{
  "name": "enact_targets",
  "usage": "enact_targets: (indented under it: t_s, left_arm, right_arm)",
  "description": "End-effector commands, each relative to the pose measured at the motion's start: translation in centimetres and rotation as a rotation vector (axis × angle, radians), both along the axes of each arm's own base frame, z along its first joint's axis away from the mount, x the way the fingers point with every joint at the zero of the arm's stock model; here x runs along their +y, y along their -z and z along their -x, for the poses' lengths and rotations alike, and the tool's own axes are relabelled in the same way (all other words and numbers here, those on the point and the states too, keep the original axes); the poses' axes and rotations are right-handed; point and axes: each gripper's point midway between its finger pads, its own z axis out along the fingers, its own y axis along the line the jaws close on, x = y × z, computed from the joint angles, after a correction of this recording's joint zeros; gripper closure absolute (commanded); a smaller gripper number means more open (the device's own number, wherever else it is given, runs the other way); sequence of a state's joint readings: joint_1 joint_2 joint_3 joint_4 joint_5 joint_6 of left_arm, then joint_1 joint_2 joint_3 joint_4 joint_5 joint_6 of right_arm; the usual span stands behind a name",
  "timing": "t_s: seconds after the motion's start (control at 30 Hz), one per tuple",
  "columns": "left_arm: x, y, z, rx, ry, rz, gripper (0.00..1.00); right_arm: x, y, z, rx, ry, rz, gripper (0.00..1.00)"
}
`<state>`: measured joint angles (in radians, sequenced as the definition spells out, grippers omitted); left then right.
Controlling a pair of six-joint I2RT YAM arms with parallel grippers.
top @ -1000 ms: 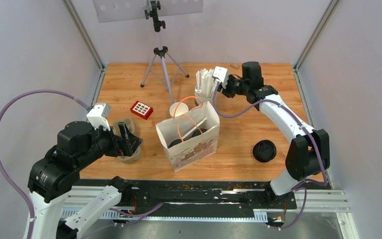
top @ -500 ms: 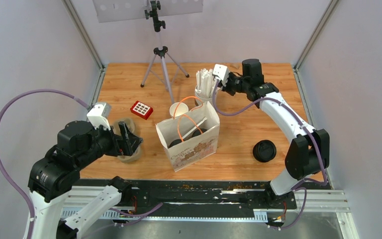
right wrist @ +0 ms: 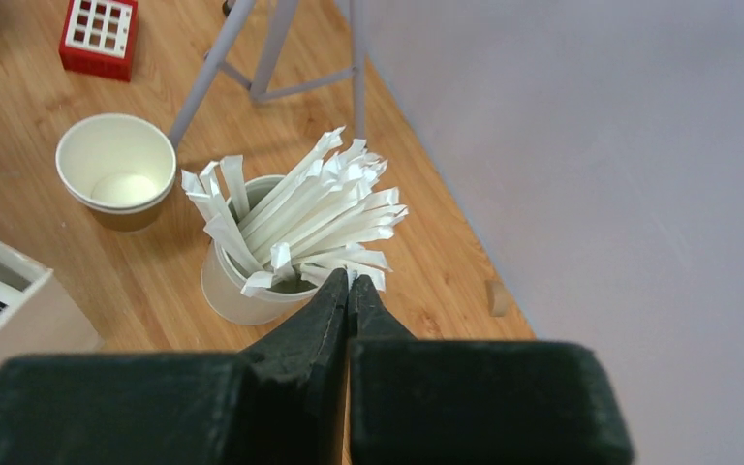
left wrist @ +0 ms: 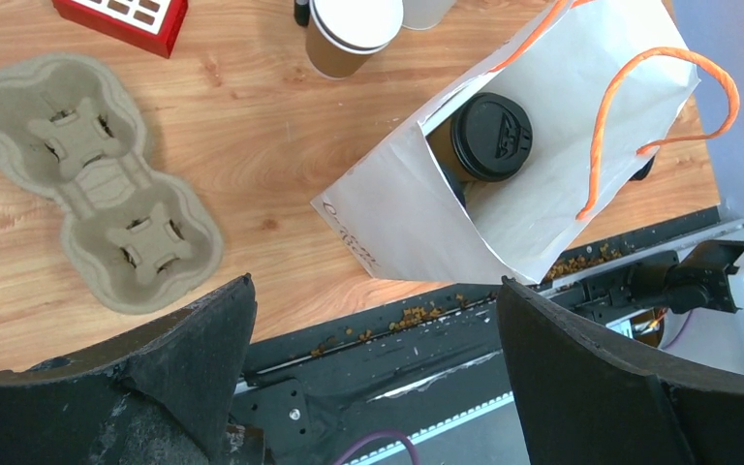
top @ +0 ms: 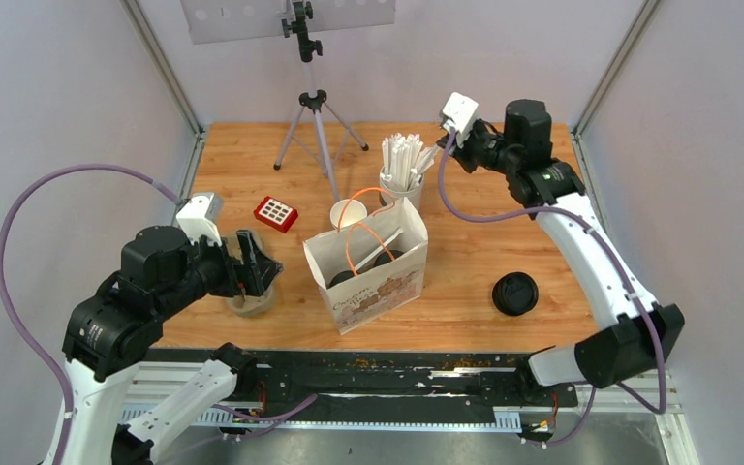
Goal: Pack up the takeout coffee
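Note:
Two takeout coffee cups with black lids (top: 342,278) (top: 387,257) stand inside the white paper bag (top: 378,291) with orange handles; the left wrist view shows one lid (left wrist: 489,136) in the bag (left wrist: 397,223). A lidless brown paper cup (top: 349,213) (right wrist: 116,170) stands behind the bag. My left gripper (top: 252,266) (left wrist: 373,283) hangs wide open and holds nothing, above the table's near edge left of the bag. My right gripper (top: 440,155) (right wrist: 349,279) is shut on the tip of a paper-wrapped straw, just right of the white straw cup (top: 402,174) (right wrist: 237,291).
A moulded cardboard cup carrier (left wrist: 97,184) (top: 252,302) lies under my left gripper. A red box (top: 275,212) (right wrist: 99,37) sits behind it. Black lids (top: 514,293) are piled at the right. A tripod (top: 315,121) stands at the back. Crumbs litter the black rail (left wrist: 426,310).
My right gripper has shut at the straws, and the arm has risen and drawn back to the right. The left arm shifted slightly, jaws still wide.

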<state>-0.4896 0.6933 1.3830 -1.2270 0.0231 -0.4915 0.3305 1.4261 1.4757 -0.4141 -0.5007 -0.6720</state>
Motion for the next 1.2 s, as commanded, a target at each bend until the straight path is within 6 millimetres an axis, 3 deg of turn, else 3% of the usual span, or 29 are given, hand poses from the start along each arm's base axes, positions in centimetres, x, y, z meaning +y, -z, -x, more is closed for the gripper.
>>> enact_targets:
  t_s: [0.0,0.07,0.17,0.3,0.5,0.6,0.83,1.0,1.17]
  left_arm:
    - [0.0,-1.2,-0.8,-0.058,-0.008,0.006,0.0]
    - [-0.1,-1.0,-0.8,-0.057,-0.003,0.003,0.0]
    - [-0.3,-0.6,-0.9,-0.038,0.002,-0.003,0.0]
    - [0.9,-0.2,-1.6,-0.044,-0.062,-0.046,0.0]
    - [1.3,-0.3,-1.5,-0.049,-0.051,-0.083,0.0]
    - [1.6,0.0,-1.8,-0.053,-0.073,-0.094,0.0]
    - [1.6,-3.0,-2.2,-0.187,-0.088,-0.025,0.0]
    - [1.4,-3.3,-2.5,-0.2,-0.083,-0.019,0.0]
    - [0.6,-3.5,-2.9,-0.196,-0.07,0.01,0.0]
  right_arm:
    - [-1.3,-6.3,2.7,-0.064,0.078,-0.126,1.0]
    - [-2.1,-8.0,3.6,-0.097,0.111,-0.149,1.0]
    - [-2.8,-12.0,6.1,-0.164,0.123,-0.243,1.0]
    - [-4.5,-16.0,8.8,-0.197,0.192,-0.383,1.0]
    - [-7.6,-19.1,13.3,-0.147,0.318,-0.571,1.0]
    - [-8.1,-19.2,16.1,-0.053,0.324,-0.65,1.0]
    - [-6.4,-16.9,21.7,0.202,0.205,-0.772,1.0]
    - [-5.7,-15.6,23.6,0.313,0.162,-0.787,1.0]
    - [-5.0,-14.2,23.0,0.387,0.17,-0.794,1.0]
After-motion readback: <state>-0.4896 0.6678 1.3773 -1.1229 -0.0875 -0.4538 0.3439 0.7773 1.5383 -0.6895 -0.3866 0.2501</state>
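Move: The right hand already pinches the wrapped straw. The paper bag it is meant for stands about 15 cm back, 9 cm to the left and 19 cm below. The straw cup is about 2 cm ahead, 2 cm left and 24 cm below; the white cup is 1 cm back, 14 cm left and 26 cm below. From the left hand, the bag lies roughly 11 cm ahead, 17 cm right and 19 cm below. Still pinching the straw, the right hand swings back about 23 cm and up from the straw cup, rolling. ##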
